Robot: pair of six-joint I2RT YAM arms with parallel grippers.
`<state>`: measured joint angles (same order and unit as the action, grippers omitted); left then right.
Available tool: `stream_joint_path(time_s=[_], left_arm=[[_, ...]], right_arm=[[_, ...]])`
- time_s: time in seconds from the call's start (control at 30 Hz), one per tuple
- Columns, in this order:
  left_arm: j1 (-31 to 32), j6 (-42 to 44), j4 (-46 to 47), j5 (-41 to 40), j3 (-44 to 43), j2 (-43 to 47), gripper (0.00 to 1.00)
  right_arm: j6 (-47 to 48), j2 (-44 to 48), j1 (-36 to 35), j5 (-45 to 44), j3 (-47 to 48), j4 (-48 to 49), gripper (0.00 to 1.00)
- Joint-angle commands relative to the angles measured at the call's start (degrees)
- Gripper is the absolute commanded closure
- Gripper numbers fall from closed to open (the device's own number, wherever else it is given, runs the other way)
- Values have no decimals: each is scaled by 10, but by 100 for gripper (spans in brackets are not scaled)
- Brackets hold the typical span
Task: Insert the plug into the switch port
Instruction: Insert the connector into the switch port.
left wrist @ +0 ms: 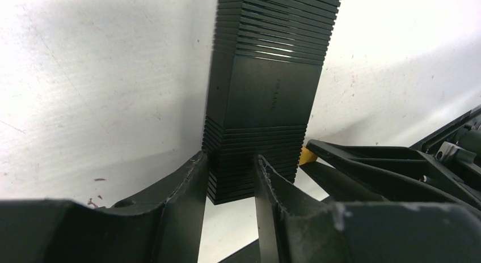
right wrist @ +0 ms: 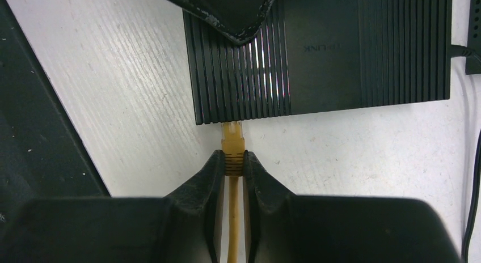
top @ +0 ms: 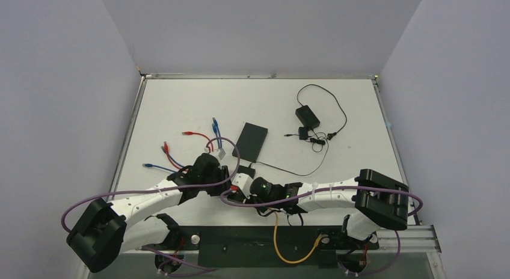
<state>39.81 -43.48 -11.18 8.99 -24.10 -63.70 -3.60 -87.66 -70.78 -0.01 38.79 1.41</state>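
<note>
The black ribbed switch (top: 251,141) lies flat on the white table, also seen in the left wrist view (left wrist: 266,98) and the right wrist view (right wrist: 340,47). My right gripper (right wrist: 233,158) is shut on the yellow plug (right wrist: 233,139), whose tip meets the switch's near edge; the port itself is hidden. A bit of the plug (left wrist: 307,156) shows beside the switch. My left gripper (left wrist: 230,161) straddles the switch's near corner with its jaws apart, one finger along the side and the other over the top. From above, both grippers (top: 225,166) (top: 240,181) meet at that end.
The yellow cable (top: 278,237) trails back to the base rail. Several loose red and blue patch cables (top: 180,150) lie left of the switch. A black power adapter (top: 307,115) with its thin lead (top: 288,171) sits at the back right.
</note>
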Motion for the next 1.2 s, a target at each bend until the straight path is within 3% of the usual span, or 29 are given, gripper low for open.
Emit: stream_joint_path(time_s=[0.0,0.1,0.13,0.4,0.63,0.93,1.0,1.1,1.17], left_arm=[[22,-13,-58,37,-35,10,66],[19,-7,-83,18,-53,5,60],[18,-6,-87,15,-57,4,53],[5,5,-169,-55,-112,15,46],[-13,11,-220,-105,-143,41,42],[-44,20,-227,-116,-164,60,40],[-51,20,-223,-118,-166,64,39],[-64,23,-219,-118,-171,69,39],[-74,28,-215,-118,-175,69,39]], right_arm=[[-2,19,9,-6,31,88,100],[-6,23,6,-5,17,65,100],[-7,23,5,7,15,60,100],[-25,28,-7,40,0,7,99],[-49,75,-11,7,-26,5,76],[-36,170,-5,-111,-14,-66,63],[-33,192,0,-146,-12,-68,54],[-38,232,13,-206,-23,-44,23],[-48,265,25,-249,-37,14,17]])
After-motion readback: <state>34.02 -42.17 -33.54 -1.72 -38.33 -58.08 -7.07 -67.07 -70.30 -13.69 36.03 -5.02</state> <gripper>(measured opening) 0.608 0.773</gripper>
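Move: The port in the switch's right side, by its near end, lies only about 1 cm left of the right hand, whose fingers still pinch the yellow plug there. The switch's middle is about 5 cm ahead and 3 cm left, its power lead's jack 12 cm ahead and 1 cm left, and the black box 20 cm straight ahead. From the left hand, at the switch's left side, its middle is roughly 3 cm ahead, 3 cm right and 2 cm below. The yellow plug, at its port, is let go: the right hand first eases back about 1.5 cm with its grip kept, then opens wide and climbs some 8 cm, moving forward and right away from the plug. The left fingers spread further and come free of the switch's left side, drawing back slightly before rising about 6 cm, going left and forward. ##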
